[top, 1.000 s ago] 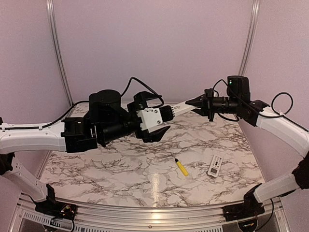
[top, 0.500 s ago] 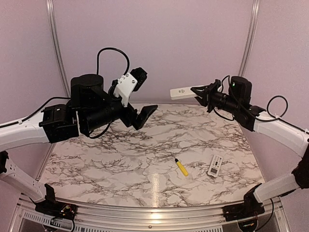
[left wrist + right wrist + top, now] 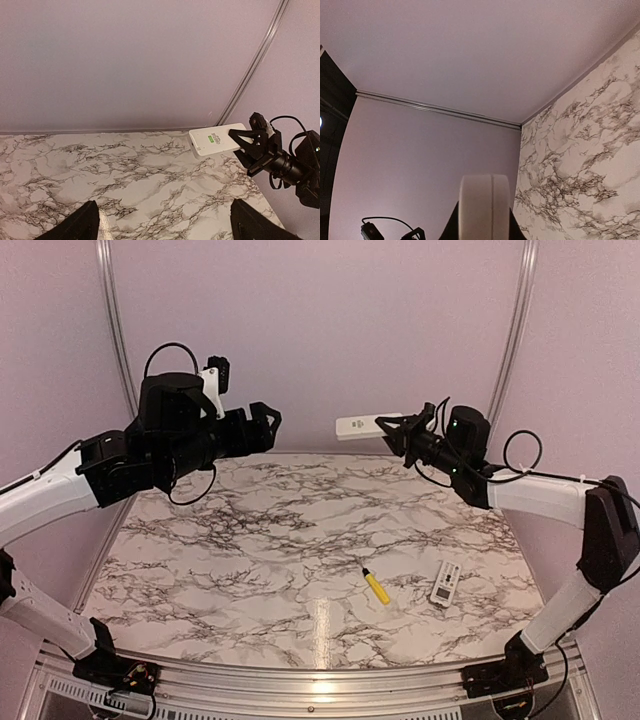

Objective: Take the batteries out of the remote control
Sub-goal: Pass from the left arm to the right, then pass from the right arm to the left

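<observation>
The white remote control (image 3: 360, 427) hangs high over the table's far edge, level and pointing left, with my right gripper (image 3: 398, 430) shut on its right end. The left wrist view shows the remote control (image 3: 216, 141) with a green label facing up. In the right wrist view its rounded end (image 3: 484, 205) sits between the dark fingers of my right gripper (image 3: 484, 227). My left gripper (image 3: 266, 426) is raised at the far left, open and holding nothing, well apart from the remote. Its fingertips (image 3: 75, 227) spread wide over bare marble. The batteries are hidden.
A yellow-handled screwdriver (image 3: 376, 586) lies on the marble table (image 3: 250, 560) right of centre. Beside it to the right lies a small flat whitish piece (image 3: 445, 583) with dark marks. Pink walls (image 3: 320, 330) close the back and both sides.
My left arm has pulled up and to the left, away from the remote, its jaws still apart. My right gripper has carried the remote toward the back wall and slightly left.
</observation>
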Controlling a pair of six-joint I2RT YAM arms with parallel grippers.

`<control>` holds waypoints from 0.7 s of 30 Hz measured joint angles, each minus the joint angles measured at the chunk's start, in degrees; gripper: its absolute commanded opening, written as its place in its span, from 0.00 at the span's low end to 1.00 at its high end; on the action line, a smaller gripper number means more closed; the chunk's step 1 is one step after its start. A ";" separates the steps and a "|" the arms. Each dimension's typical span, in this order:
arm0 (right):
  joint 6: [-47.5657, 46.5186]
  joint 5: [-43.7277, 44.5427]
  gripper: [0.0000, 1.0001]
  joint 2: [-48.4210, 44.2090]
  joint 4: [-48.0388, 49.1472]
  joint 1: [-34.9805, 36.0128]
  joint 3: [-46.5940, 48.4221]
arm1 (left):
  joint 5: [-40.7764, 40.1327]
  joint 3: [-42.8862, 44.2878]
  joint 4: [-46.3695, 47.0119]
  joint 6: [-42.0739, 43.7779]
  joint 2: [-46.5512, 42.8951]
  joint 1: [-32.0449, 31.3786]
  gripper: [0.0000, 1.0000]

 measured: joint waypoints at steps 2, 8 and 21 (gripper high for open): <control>-0.02 -1.01 0.00 1.90 2.16 0.13 1.09 | 0.55 -0.15 -0.70 -3.52 -0.09 1.22 0.97; -1.40 -1.92 0.00 2.38 4.20 1.20 1.38 | 7.06 -5.62 0.15 -8.59 -3.04 6.29 0.98; -6.88 -0.79 0.00 1.92 4.24 4.00 10.45 | 37.22 -9.31 8.46 -17.88 -5.16 18.67 0.92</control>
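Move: The remote control in my right hand's shut fingers has its middle about 5 cm left of that hand point and 2 cm farther out, at the same height. From my empty left hand it lies some 21 cm to the right, 14 cm ahead and 6 cm lower. On the table, about 31 cm below my right hand, the screwdriver is 23 cm back and 1 cm left; the second remote is 22 cm back and 15 cm right. I keep the remote control gripped in my right hand and raise it about 9 cm, mostly late on, drifting some 3 cm left and tipping the fingers up about 15 degrees. My left hand, still wide open and touching nothing, eases left and forward, dips about 3 cm and climbs most of the way back, while its wrist rolls left side down and turns its fingers clockwise and downward, some 30 degrees in all. ##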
